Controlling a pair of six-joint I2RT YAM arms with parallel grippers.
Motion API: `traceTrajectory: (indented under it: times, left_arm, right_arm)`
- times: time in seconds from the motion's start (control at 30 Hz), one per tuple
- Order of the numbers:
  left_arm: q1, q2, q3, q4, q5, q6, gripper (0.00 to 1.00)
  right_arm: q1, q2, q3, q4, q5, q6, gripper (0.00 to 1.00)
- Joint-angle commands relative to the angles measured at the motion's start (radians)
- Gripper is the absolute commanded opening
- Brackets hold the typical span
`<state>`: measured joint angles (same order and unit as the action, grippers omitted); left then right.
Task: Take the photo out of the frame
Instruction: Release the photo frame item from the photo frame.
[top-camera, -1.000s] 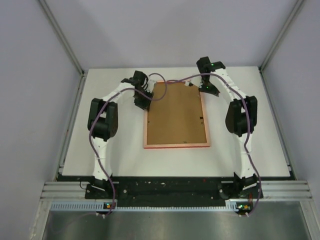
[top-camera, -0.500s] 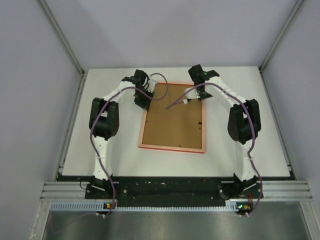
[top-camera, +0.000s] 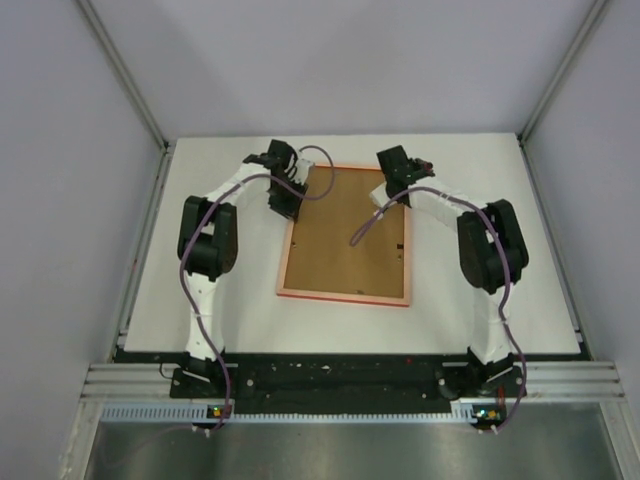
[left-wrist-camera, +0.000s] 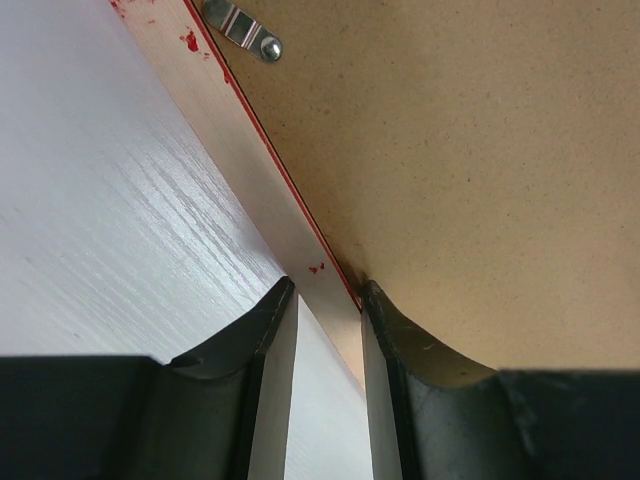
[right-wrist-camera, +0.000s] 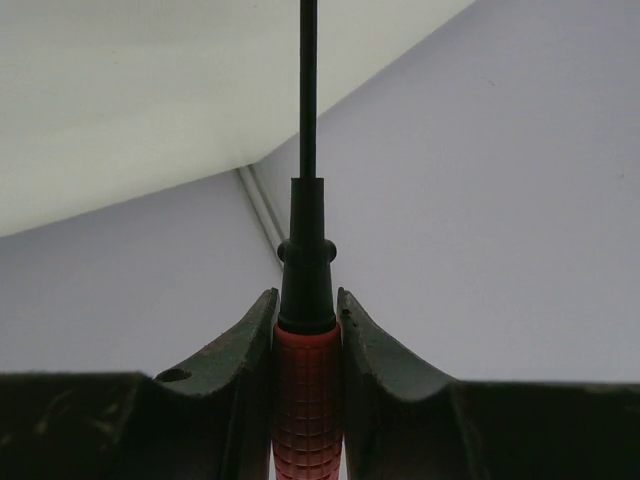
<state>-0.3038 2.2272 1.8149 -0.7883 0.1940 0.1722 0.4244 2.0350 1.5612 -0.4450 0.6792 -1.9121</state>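
The frame (top-camera: 340, 296) lies face down on the white table, its brown back (top-camera: 335, 245) up inside a thin red rim. The photo is hidden beneath that back. My left gripper (top-camera: 283, 200) sits at the frame's upper left edge. In the left wrist view its jaws (left-wrist-camera: 318, 295) are shut on the rim (left-wrist-camera: 300, 235), one finger on the brown back (left-wrist-camera: 480, 150). My right gripper (top-camera: 405, 163) hovers at the frame's upper right corner, tilted out to the right. In its wrist view it (right-wrist-camera: 305, 300) is shut on a red-handled screwdriver (right-wrist-camera: 305, 390).
A metal retaining tab (left-wrist-camera: 243, 28) sits on the frame's back near the rim. The right arm's purple cable (top-camera: 365, 228) hangs across the brown back. Grey walls enclose the table (top-camera: 200, 290) on three sides. Both arm bases stand at the near edge.
The frame's near end has swung left, so it now lies slightly skewed. The right arm has moved left and turned over the upper right corner, its cable now draped across the back.
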Motion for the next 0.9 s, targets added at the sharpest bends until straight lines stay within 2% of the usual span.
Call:
traceTrajectory:
  times: [0.0, 0.2, 0.3, 0.4, 0.53, 0.6, 0.7, 0.87]
  left_arm:
    - [-0.006, -0.055, -0.046, 0.021, -0.002, -0.003, 0.15]
    - [-0.006, -0.080, -0.069, 0.035, 0.009, -0.039, 0.15]
    - [-0.005, -0.092, -0.092, 0.053, 0.008, -0.051, 0.15]
    - [-0.003, -0.103, -0.117, 0.067, 0.008, -0.062, 0.15]
    - [0.005, -0.121, -0.134, 0.080, 0.022, -0.082, 0.18]
    - [0.011, -0.133, -0.137, 0.087, 0.036, -0.095, 0.25]
    - [0.020, -0.159, -0.140, 0.100, 0.059, -0.108, 0.42]
    - [0.031, -0.227, -0.121, 0.123, 0.077, -0.105, 0.77]
  right_arm:
    - [0.019, -0.094, -0.137, 0.418, -0.013, -0.400, 0.00]
    - [0.022, -0.153, -0.337, 0.702, -0.055, -0.660, 0.00]
    - [0.030, -0.176, -0.346, 0.723, -0.059, -0.711, 0.00]
    - [0.050, -0.193, -0.311, 0.649, -0.012, -0.677, 0.00]
    - [0.091, -0.182, -0.138, 0.247, 0.063, -0.382, 0.00]
    - [0.102, -0.173, -0.058, 0.078, 0.056, -0.202, 0.00]
    - [0.106, -0.173, 0.014, -0.099, 0.010, -0.035, 0.00]
    - [0.108, -0.190, 0.124, -0.348, -0.124, 0.273, 0.00]
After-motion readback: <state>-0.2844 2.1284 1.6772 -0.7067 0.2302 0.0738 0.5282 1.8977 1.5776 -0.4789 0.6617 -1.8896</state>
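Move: The left fingers already straddle the photo frame's left edge, right at the hand. The frame lies face down, its middle some 14 cm to the right and 5 cm back. On that edge, one clip is about 10 cm ahead and 2 cm right, another some 7 cm back and 2 cm right. For the screwdriver-holding right hand, the frame's middle is roughly 20 cm left, 12 cm back and 14 cm below. Still pinching the frame's left edge, the left hand draws it back about 1 cm with a slight clockwise-free twist of some 5 degrees counter-clockwise, then opens wide and starts to rise. The right hand keeps the screwdriver gripped, dips 2 cm, then climbs about 8 cm while swinging 5 cm left, its fingers tipping up and partly back down. ##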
